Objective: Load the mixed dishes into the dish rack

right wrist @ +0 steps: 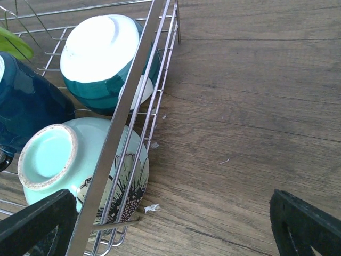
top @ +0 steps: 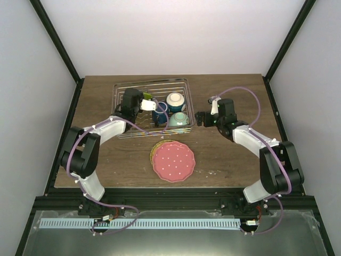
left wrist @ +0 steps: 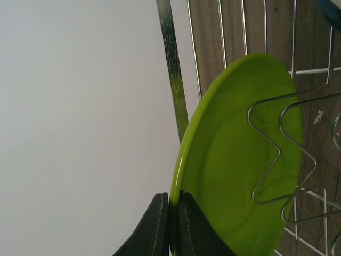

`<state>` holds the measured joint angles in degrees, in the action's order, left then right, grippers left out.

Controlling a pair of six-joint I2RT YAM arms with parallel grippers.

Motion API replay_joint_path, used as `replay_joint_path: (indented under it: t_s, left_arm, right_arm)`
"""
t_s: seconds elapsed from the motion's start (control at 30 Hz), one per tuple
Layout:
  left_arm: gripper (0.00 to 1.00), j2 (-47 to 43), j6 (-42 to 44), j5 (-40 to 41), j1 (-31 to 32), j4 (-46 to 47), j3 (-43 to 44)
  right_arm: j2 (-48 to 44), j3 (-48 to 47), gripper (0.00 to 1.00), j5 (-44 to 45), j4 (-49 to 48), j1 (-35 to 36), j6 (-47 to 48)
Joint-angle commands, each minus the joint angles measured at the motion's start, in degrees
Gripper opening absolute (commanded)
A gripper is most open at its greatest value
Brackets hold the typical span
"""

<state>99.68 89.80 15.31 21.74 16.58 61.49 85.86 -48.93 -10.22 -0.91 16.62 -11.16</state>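
Observation:
My left gripper [top: 143, 104] [left wrist: 173, 226] is shut on the rim of the lime-green plate [left wrist: 240, 160] [top: 147, 97], which stands on edge among the prongs inside the silver dish rack [top: 151, 83] [left wrist: 173, 74]. In the rack's right half sit the dark blue mug [top: 160, 115] [right wrist: 26, 106], the cream bowl [top: 176, 100] [right wrist: 101, 53] and the pale mint bowl [top: 180, 118] [right wrist: 53, 160], both bowls bottom up. The pink scalloped plate [top: 173, 161] lies flat on the table in front of the rack. My right gripper [top: 200, 118] [right wrist: 170, 229] stands open beside the rack's right wall, holding nothing.
An olive-yellow round thing [top: 157, 146] lies partly under the pink plate's far left edge. Wooden table [top: 234, 96] stretches to the right of the rack. Black frame posts [top: 56, 40] rise at the back corners, and white walls enclose the table.

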Motion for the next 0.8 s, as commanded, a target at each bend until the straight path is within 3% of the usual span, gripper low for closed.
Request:
replay_joint_path:
  t_s: [0.0, 0.1, 0.23, 0.43, 0.57, 0.77]
  left_arm:
    - [0.05, 0.21, -1.53, -0.9, 0.04, 3.06, -0.83]
    - [0.18, -0.58, -2.97, -0.98, 0.27, 1.86, -0.57]
    - [0.44, -1.5, -3.79, 0.55, 0.85, -0.42, -0.11]
    - [0.99, -5.08, -8.24, 1.58, 2.34, -4.11, 0.58]
    - [1.0, -6.38, -16.15, 7.51, 4.86, -9.24, 5.01]
    - [1.0, -5.18, -43.22, 9.89, 5.82, -31.25, 22.06]
  right_arm:
    - [0.6, -0.51, 1.0, -0.04, -1.1, -0.43, 0.48]
    - [0.78, -0.55, 1.0, -0.2, -1.2, -0.45, 0.44]
    - [1.04, -0.51, 1.0, -0.39, -1.17, -0.39, 0.31]
    - [1.15, -0.56, 1.0, -1.02, -1.35, -0.53, 0.23]
    - [1.21, -0.62, 1.0, -1.15, -1.55, -0.53, 0.21]
    - [1.49, -0.86, 1.0, -1.2, -1.37, -0.51, 0.08]
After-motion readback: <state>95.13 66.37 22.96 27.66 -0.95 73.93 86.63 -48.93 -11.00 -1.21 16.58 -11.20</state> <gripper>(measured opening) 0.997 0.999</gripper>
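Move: The left fingers still pinch the green plate's upper rim; its middle lies about 5 cm ahead, 2 cm right and 7 cm below. The navy mug is some 7 cm right and 6 cm back, the white bowl 15 cm right and level, the mint bowl 16 cm right and 10 cm back, all roughly 11 cm lower. From the right hand, the green plate is about 24 cm left, 11 cm ahead and slightly lower. Left fingers open wide, freeing the green plate's rim, then rise about 8 cm and right, rolling 20 degrees. ##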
